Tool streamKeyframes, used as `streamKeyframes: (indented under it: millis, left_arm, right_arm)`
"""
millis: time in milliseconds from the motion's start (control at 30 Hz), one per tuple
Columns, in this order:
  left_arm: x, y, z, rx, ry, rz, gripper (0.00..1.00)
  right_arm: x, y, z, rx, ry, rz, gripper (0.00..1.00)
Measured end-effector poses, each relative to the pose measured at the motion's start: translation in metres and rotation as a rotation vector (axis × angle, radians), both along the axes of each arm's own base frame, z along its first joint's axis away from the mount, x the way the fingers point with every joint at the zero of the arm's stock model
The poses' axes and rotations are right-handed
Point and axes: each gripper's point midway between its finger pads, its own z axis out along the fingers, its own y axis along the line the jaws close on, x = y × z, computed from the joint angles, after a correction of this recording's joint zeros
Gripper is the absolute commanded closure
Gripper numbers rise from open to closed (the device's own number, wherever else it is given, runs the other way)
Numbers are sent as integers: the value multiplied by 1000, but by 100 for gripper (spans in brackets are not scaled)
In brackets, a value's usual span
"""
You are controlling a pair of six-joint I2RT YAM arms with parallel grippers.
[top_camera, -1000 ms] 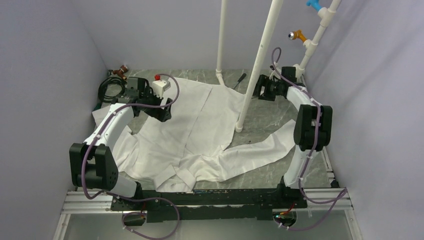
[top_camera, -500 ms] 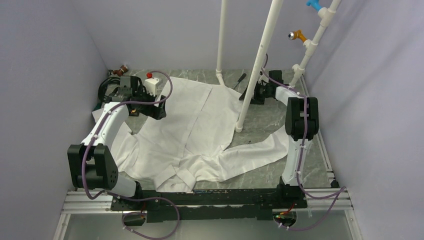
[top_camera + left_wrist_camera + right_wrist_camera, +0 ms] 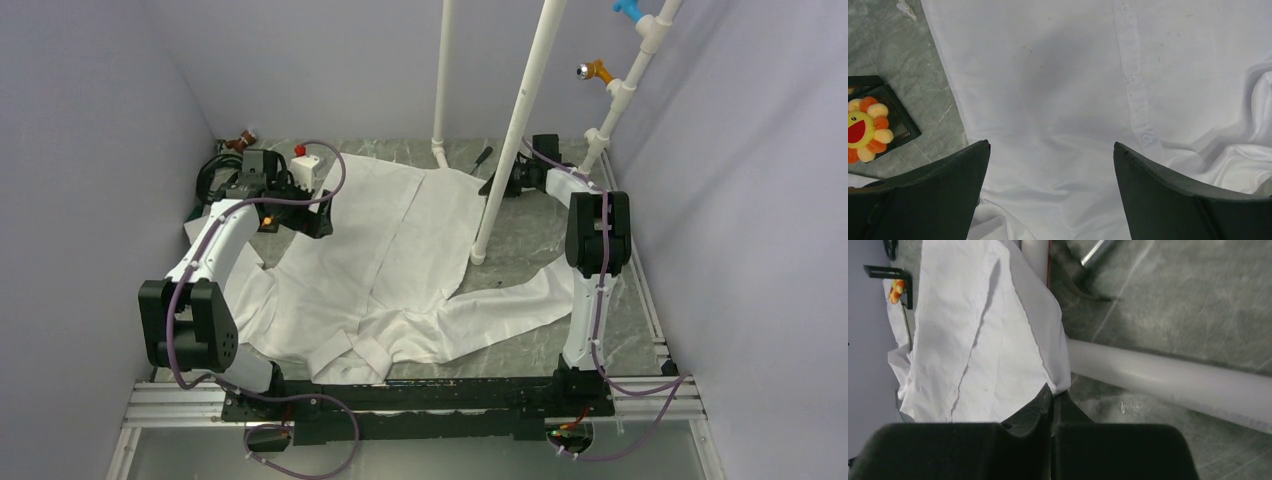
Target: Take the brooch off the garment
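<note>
The garment [image 3: 400, 250], a white button-front shirt, lies spread over the grey table. In the left wrist view the brooch [image 3: 865, 129], an orange flower with a red smiling mouth, rests on a small black frame [image 3: 895, 117] on the table just left of the garment's [image 3: 1058, 90] edge. My left gripper [image 3: 1050, 147] hangs open over the garment, left of its button strip, with nothing between its fingers; from above, the left gripper [image 3: 315, 218] sits at the garment's back left. My right gripper [image 3: 1054, 392] is shut on a tip of the garment's [image 3: 983, 340] edge beside a white pipe. The brooch [image 3: 896, 290] shows far off.
White pipes [image 3: 510, 130] rise from the table's back; one pipe [image 3: 1168, 377] runs close past my right fingertips. A metal tool [image 3: 1093, 257] lies behind it. Black cables and a brown fitting [image 3: 215, 175] crowd the back left corner. Walls close in on three sides.
My right gripper has moved left to the pipe and the garment's edge and closed on the fabric. The left arm has shifted slightly back and left, still open.
</note>
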Motion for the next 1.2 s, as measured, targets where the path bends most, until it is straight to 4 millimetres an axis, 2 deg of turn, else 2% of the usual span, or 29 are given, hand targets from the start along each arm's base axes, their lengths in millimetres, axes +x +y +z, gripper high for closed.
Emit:
streamKeyframes:
  millis: [100,200,300,467,667,700,800,867,967,1067,1133,1200]
  left_arm:
    - [1,0,-2,0,4,0,1]
    - [1,0,-4,0,10,1,1]
    - [2,2,-7,0,18,7,1]
    - [4,9,-13,0,38,27,1]
    - [7,29,-17,5,47,79,1]
    - [8,33,-17,8,46,89,1]
    - [7,45,-17,22,40,110,1]
    - [2,52,-16,36,31,117,1]
    - [-16,63,-15,74,10,114,1]
    - [-30,67,-12,100,-14,99,1]
    - [-42,67,-10,123,-42,67,1]
    - [-55,65,-9,141,-74,26,1]
  right_arm:
    - [12,-1,12,-9,-47,3,100]
    - [33,-2,25,-26,-115,7,100]
    - [52,-4,29,-45,-161,8,100]
    - [75,-7,16,-73,-186,4,100]
    - [84,-12,-4,-109,-171,-13,100]
    - [86,-14,-4,-115,-173,-19,90]
    - [91,-17,2,-127,-194,-26,47]
    - [94,-21,8,-138,-217,-24,30]
    - [86,-28,21,-164,-232,-8,19]
    - [64,-33,43,-192,-244,15,17]
    - [41,-37,67,-213,-257,36,17]
    - [16,-43,100,-238,-288,52,17]
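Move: Pinched in the right fingers is already the garment's far right corner. The black handle of the tool it is carried towards lies about 10 cm straight ahead and roughly 3 cm lower; the upright pipe's foot stands about 10 cm ahead and 13 cm left, and the lying pipe's middle is some 12 cm right and 2 cm ahead. From the left hand, the held corner is about 15 cm ahead, 40 cm right and 10 cm down. Dragging the pinched corner forward about 9 cm towards the black-handled tool, the right hand rises slightly on the way and comes down again, then opens and lets go. Still opening, it lifts some 10 cm while drawing back about 8 cm and a little right. The empty left hand, wide open, swings about 6 cm left, then back roughly as far. ##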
